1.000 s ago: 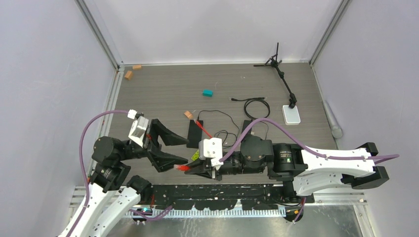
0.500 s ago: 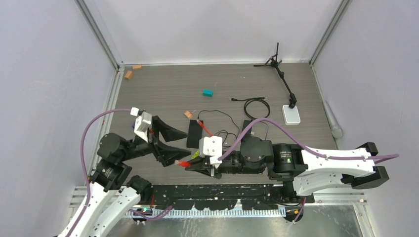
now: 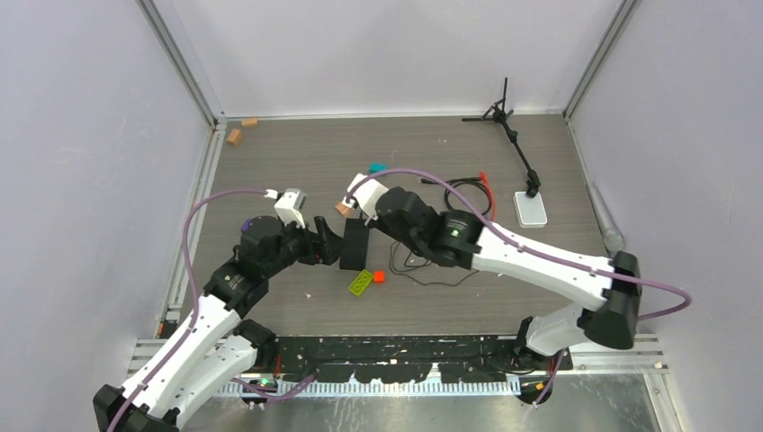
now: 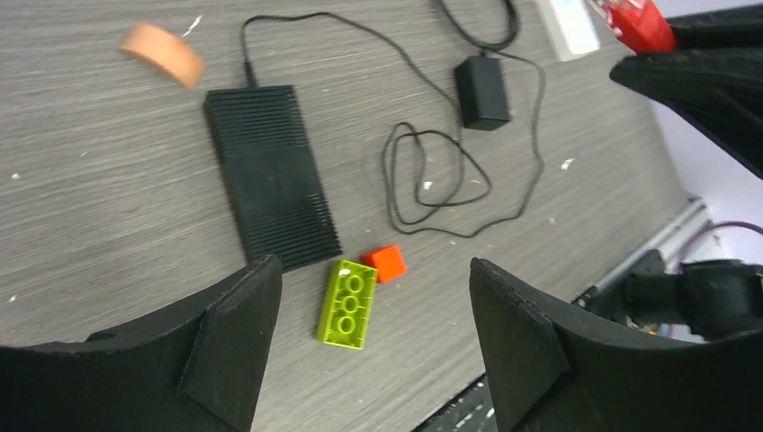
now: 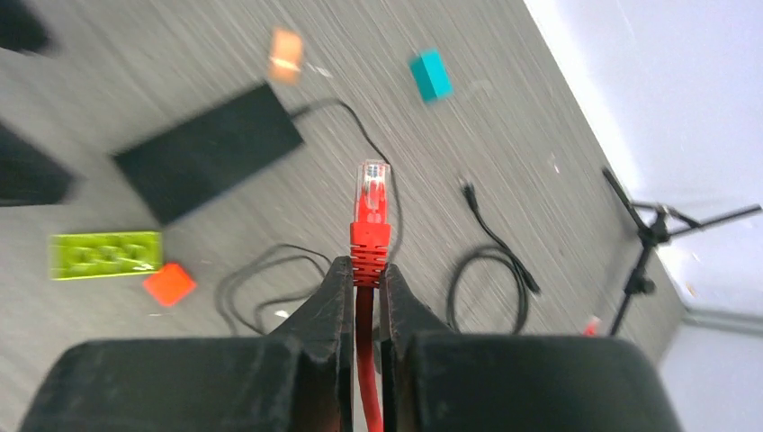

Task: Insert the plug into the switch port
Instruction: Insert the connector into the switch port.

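My right gripper (image 5: 364, 268) is shut on the ribbed boot of the red plug (image 5: 371, 216). Its clear tip points forward over the table, with the red cable running back between the fingers. The switch (image 5: 211, 162), a flat black ribbed box, lies ahead and to the left; its ports do not show. From above, the right gripper (image 3: 360, 214) hangs just beyond the switch (image 3: 355, 245). My left gripper (image 3: 331, 245) is at the switch's left side. It stands open (image 4: 371, 265) and empty, with the switch (image 4: 270, 171) ahead and the plug (image 4: 639, 22) at the top right.
A green brick (image 3: 362, 282) and a red cube (image 3: 379, 276) lie just in front of the switch. A black power brick (image 4: 481, 90) with looped black wire lies to the right. Farther off are a teal block (image 5: 430, 74), a tan block (image 3: 342, 208), a white device (image 3: 530, 209) and a tripod (image 3: 513, 135).
Both arms have swung from the near edge out over the table. The right gripper carried the plug to the switch. The left gripper opened wider and moved up to the switch's left side.
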Controlling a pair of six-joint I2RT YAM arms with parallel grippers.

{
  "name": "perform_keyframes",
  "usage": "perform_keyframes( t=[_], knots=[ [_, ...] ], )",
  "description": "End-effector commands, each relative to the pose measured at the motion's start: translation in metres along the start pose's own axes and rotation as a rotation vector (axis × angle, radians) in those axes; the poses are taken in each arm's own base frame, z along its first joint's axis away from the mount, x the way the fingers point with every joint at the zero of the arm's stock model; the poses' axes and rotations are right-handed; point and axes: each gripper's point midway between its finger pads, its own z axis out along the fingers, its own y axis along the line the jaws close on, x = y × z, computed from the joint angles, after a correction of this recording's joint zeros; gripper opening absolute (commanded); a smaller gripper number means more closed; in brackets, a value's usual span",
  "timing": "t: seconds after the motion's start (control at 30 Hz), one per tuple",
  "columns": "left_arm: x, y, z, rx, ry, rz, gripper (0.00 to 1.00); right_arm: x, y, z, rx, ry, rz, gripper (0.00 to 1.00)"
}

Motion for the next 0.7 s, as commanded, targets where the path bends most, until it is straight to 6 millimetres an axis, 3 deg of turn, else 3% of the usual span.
perform_keyframes(
  t=[0.0, 0.17, 0.3, 0.43, 0.67],
  knots=[
    [-0.004, 0.029, 0.018, -0.127, -0.036, 0.032, 0.78, 0.042, -0.041, 0.028, 0.133, 0.160, -0.051, 0.00],
    [0.017, 0.047, 0.046, -0.154, 0.027, 0.027, 0.78, 0.085, -0.018, 0.071, 0.061, 0.233, 0.052, 0.01],
    [0.028, 0.058, 0.060, -0.183, 0.071, 0.020, 0.77, 0.105, 0.018, 0.092, -0.038, 0.221, 0.137, 0.01],
    [0.034, 0.067, 0.061, -0.215, 0.083, 0.019, 0.77, 0.125, 0.049, 0.103, -0.090, 0.214, 0.218, 0.00],
    [0.038, 0.081, 0.051, -0.256, 0.060, -0.018, 0.77, 0.139, 0.098, 0.120, -0.095, 0.155, 0.293, 0.00]
  ],
)
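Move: The switch lies about 7 cm ahead of my empty left hand, 2 cm to its right and 18 cm below. The lime brick sits at the switch's near end, 2 cm behind and 2 cm right of that hand, with the orange cube 1 cm behind and 6 cm right of it. From my right hand, which holds the red plug, the switch is some 2 cm ahead, 6 cm left and 24 cm down. I sink my right hand about 21 cm towards the switch's level, still pinching the red plug; it swings out forward and right, then comes most of the way back while its fingers tip some 20 degrees further down. My left hand, jaws kept wide, drops about 10 cm and eases forward towards the switch, tipping down a little and stopping short of it. ##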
